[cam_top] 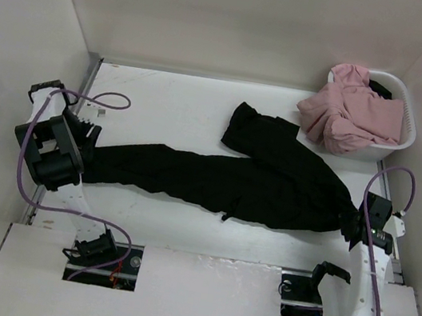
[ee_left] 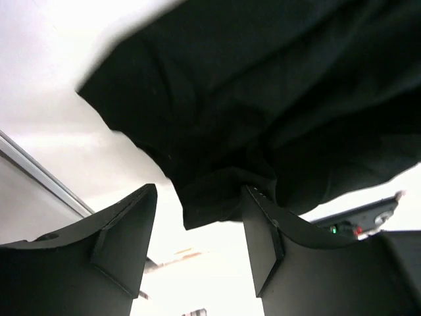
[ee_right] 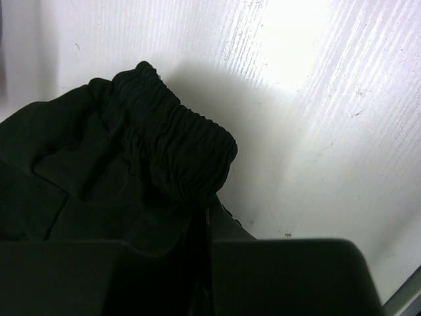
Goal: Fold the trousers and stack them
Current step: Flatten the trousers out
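The black trousers [cam_top: 215, 179] lie stretched across the table. One leg runs left; the other bends toward the back. My left gripper [cam_top: 86, 152] is at the left leg's end. In the left wrist view it [ee_left: 197, 217] is open, with the hem of the trousers [ee_left: 263, 99] lying between the fingertips and touching the right finger [ee_left: 263, 230]. My right gripper [cam_top: 348, 222] is at the waist end on the right. In the right wrist view it [ee_right: 204, 224] is shut on the gathered elastic waistband [ee_right: 177, 138].
A white basket [cam_top: 408, 120] at the back right holds pink garments [cam_top: 349, 108] that spill over its front rim. White walls enclose the table on the left, back and right. A metal rail [ee_left: 39, 174] runs along the left edge.
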Tool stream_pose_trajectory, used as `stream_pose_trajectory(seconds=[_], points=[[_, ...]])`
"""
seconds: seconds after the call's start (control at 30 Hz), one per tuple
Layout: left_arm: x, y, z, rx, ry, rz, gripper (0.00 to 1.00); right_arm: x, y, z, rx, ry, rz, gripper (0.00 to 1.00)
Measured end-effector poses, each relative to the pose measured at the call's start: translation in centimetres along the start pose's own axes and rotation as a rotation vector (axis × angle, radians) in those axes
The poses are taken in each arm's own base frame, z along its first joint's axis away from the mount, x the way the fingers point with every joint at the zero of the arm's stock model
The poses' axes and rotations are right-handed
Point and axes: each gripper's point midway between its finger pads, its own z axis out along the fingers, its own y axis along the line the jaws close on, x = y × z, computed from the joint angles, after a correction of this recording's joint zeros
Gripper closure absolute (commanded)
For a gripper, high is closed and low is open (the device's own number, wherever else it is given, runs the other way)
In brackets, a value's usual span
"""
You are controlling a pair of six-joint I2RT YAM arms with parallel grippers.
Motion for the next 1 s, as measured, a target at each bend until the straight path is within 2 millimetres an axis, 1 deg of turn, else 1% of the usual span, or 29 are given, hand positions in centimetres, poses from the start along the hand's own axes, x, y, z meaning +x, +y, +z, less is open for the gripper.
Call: stream_pose_trajectory(seconds=[0.07, 0.1, 0.13, 0.17, 0.2, 0.23, 0.27, 0.37, 0.43, 0.5, 0.53, 0.6, 0.63, 0.7, 0.73, 0.8, 0.83, 0.87, 0.9, 0.93, 0.97, 1.0], points=[[0.4, -0.1, -0.1, 0.008, 0.012, 0.002, 0.49, 0.0, 0.0, 0.0, -0.002, -0.001, 0.0, 0.91], [0.6, -0.1, -0.2, 0.01, 0.015, 0.002, 0.5, 0.0, 0.1, 0.0, -0.002, -0.002, -0.001, 0.91], [0.7, -0.1, -0.2, 0.011, 0.016, 0.002, 0.53, -0.1, 0.1, 0.0, -0.004, -0.003, -0.001, 0.91], [0.8, -0.2, -0.2, 0.016, 0.02, 0.002, 0.6, -0.1, 0.1, 0.0, -0.005, -0.004, -0.002, 0.91], [0.9, -0.3, -0.2, 0.022, 0.023, 0.004, 0.72, -0.1, 0.2, 0.0, -0.007, -0.004, -0.002, 0.91], [1.0, -0.5, -0.2, 0.031, 0.027, 0.005, 0.89, -0.1, 0.2, 0.0, -0.006, -0.005, -0.002, 0.91], [1.2, -0.8, 0.0, 0.045, 0.033, 0.008, 0.99, -0.1, 0.2, 0.0, -0.007, -0.004, -0.002, 0.91], [2.1, -1.6, 0.6, 0.087, 0.054, 0.016, 1.0, -0.1, 0.2, 0.0, -0.007, -0.005, -0.002, 0.93], [2.1, -1.9, 0.8, 0.096, 0.046, 0.017, 1.0, -0.2, 0.3, 0.0, -0.011, -0.008, -0.002, 0.95], [1.0, -1.3, 0.4, 0.056, -0.01, 0.017, 1.0, -0.2, 0.4, 0.3, -0.01, -0.007, -0.002, 1.0], [0.2, -0.9, 0.0, 0.023, -0.051, 0.014, 1.0, -0.2, 0.5, 0.5, -0.005, -0.003, -0.002, 1.0], [-2.3, 0.5, -1.6, -0.071, -0.166, 0.004, 1.0, -0.1, 0.6, 1.2, 0.01, 0.008, -0.007, 1.0], [-4.0, 1.3, -2.9, -0.126, -0.236, 0.003, 1.0, 0.0, 0.7, 1.5, 0.022, 0.018, -0.014, 1.0], [-7.5, 2.7, -6.0, -0.229, -0.379, 0.013, 1.0, 0.1, 1.2, 2.1, 0.046, 0.04, -0.031, 1.0], [-9.4, 3.0, -8.0, -0.277, -0.456, 0.025, 1.0, -0.2, 1.7, 2.1, 0.046, 0.043, -0.036, 1.0], [-12.5, 3.1, -12.0, -0.353, -0.597, 0.062, 1.0, -1.3, 3.6, 1.7, 0.007, 0.033, -0.048, 1.0], [-13.7, 2.6, -13.7, -0.379, -0.658, 0.091, 1.0, -2.1, 4.8, 1.2, -0.026, 0.014, -0.051, 1.0], [-14.4, 2.1, -15.0, -0.398, -0.702, 0.116, 1.0, -2.9, 5.8, 0.7, -0.055, -0.006, -0.053, 1.0], [-14.6, 1.6, -16.2, -0.416, -0.737, 0.139, 1.0, -3.8, 6.7, 0.1, -0.089, -0.03, -0.051, 1.0], [-14.5, 1.2, -17.1, -0.429, -0.763, 0.161, 1.0, -4.3, 7.2, -0.3, -0.112, -0.05, -0.047, 1.0], [-14.1, 0.9, -17.4, -0.444, -0.775, 0.18, 0.99, -4.7, 7.3, -0.8, -0.128, -0.063, -0.041, 1.0], [-13.3, 0.8, -17.3, -0.454, -0.771, 0.196, 0.98, -4.8, 7.1, -1.0, -0.136, -0.071, -0.035, 1.0]])
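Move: Just back of the open left fingers, some 2 cm behind, 1 cm right and slightly below, lies the hem corner of the near trouser leg; the table's left rail runs about 7 cm to the left of the hand, level with it and lower. The right hand already holds the waistband, bunched within 1 or 2 cm of its pads; from that hand, the folded second leg lies some 20 cm ahead and 28 cm left, and the basket of pink clothes about 30 cm straight ahead. Easing back about 2.5 cm and slightly right, the left hand shuts on the hem corner of the near leg, then swings it up about 18 cm and forward some 15 cm, fingers tilting from straight down towards forward by about 50 degrees and the hand drawing back slightly at the very end. The right hand keeps its pinch on the waistband, dips a little, then follows forward and up about 6 cm. ##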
